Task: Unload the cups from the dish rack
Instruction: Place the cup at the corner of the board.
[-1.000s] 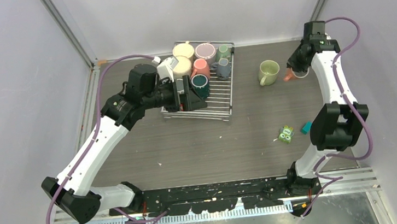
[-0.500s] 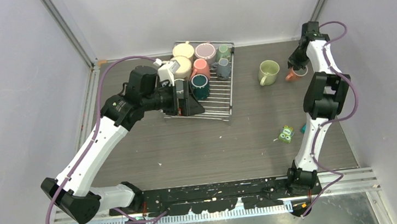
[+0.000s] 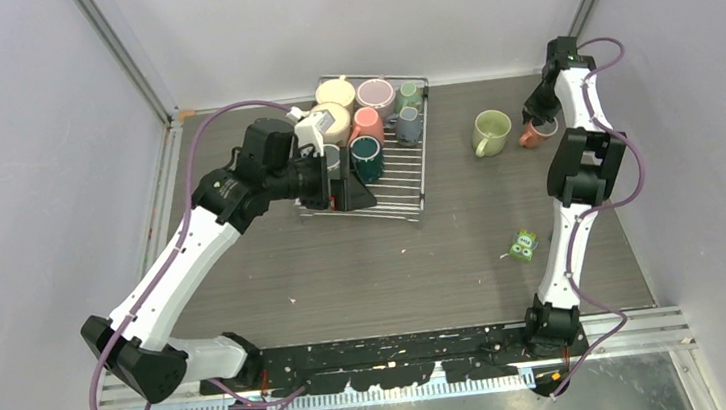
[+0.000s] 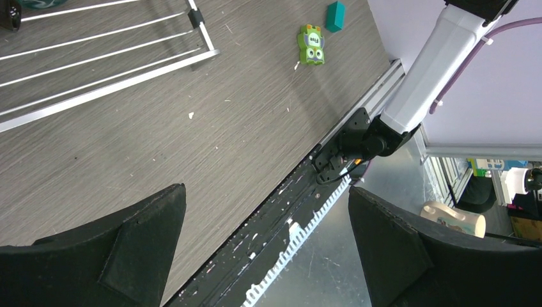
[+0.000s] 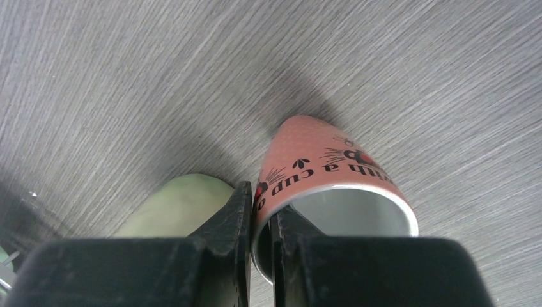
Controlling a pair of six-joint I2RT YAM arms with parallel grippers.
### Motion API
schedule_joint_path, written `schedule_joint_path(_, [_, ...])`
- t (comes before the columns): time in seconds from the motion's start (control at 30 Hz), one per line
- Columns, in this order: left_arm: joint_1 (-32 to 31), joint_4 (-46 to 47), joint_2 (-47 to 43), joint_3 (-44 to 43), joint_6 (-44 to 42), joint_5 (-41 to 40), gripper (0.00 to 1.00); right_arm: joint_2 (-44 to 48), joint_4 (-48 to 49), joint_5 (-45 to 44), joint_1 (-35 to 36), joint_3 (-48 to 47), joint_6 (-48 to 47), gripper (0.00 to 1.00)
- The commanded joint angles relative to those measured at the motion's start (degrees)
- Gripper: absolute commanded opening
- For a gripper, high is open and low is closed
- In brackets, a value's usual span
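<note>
The dish rack [image 3: 404, 187] sits at the back of the table, and its far half holds several cups: cream [image 3: 333, 91], mauve [image 3: 375, 93], salmon [image 3: 366, 122], grey [image 3: 409, 125] and dark teal [image 3: 366, 154]. My left gripper [image 3: 340, 189] hovers open over the rack's near left part; in the left wrist view that gripper [image 4: 265, 246] is empty above the table. My right gripper [image 5: 261, 220] is shut on the rim of a salmon printed mug [image 5: 332, 173], one finger inside it, low over the table at the back right [image 3: 536, 133]. A pale green mug [image 3: 491, 132] stands beside it.
A green toy block [image 3: 522, 246] lies on the table near the right arm, and a teal block [image 4: 335, 15] shows beside it in the left wrist view. Side walls and corner posts enclose the table. The arm bases stand along the near edge.
The right arm's elbow has swung up toward the back right corner while the salmon mug stayed almost in place. The left gripper has stayed almost in place over the rack.
</note>
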State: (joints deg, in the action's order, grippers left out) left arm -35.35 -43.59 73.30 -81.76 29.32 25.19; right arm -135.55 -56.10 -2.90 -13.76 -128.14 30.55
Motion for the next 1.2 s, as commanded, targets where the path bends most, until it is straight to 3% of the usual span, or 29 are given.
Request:
schedule_joint_path(0.0, [-0.1, 0.6, 0.0, -2.3, -0.9, 1.0, 1.0, -0.6, -2.3, -0.1, -0.2, -4.2, 0.4, 0.15])
schedule_joint_path(0.53, [-0.1, -0.1, 1.4, -2.9, -1.4, 0.4, 1.0, -0.3, -8.0, -3.0, 2.0, -11.8, 0.7, 0.56])
schedule_joint_path(0.77, [-0.1, -0.5, 1.1, -2.8, -2.0, -1.2, 1.0, 8.4, -8.2, -7.3, 2.5, -6.5, 1.3, 0.88])
schedule_joint_path(0.8, [-0.1, -0.6, 1.1, -2.8, -2.3, -1.9, 1.0, 11.1, -7.8, -7.5, 2.8, -4.6, 1.3, 0.99])
schedule_joint_path(1.17, [-0.1, -0.4, 4.0, -4.9, -4.6, -7.0, 1.0, 36.2, -0.7, -8.8, 8.2, 17.4, 2.8, 1.0])
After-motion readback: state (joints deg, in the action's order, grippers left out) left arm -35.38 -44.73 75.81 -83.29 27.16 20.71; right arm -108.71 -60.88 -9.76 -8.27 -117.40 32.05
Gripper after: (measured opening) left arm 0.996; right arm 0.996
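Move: The coral cup is still pinched by its left rim wall in the right hand; its middle lies about 3 cm right, 1 cm back and 3 cm below. The green mug stands some 8 cm left and 1 cm back of that hand; the dish rack's middle is roughly 40 cm left, level in reach, and the owl toy about 27 cm back and 11 cm left. From the left hand the coral cup is some 28 cm ahead, 48 cm right, 26 cm below. The coral cup is let go at its spot beside the green mug: the right hand settles under 1 cm, then its fingers spread from nearly shut to wide open while it eases up some 3 cm and slightly forward. It then lifts fast away from the cup, up and back, ending about 15 cm higher and 7 cm nearer the base, fingers tipping up some 10 degrees. ##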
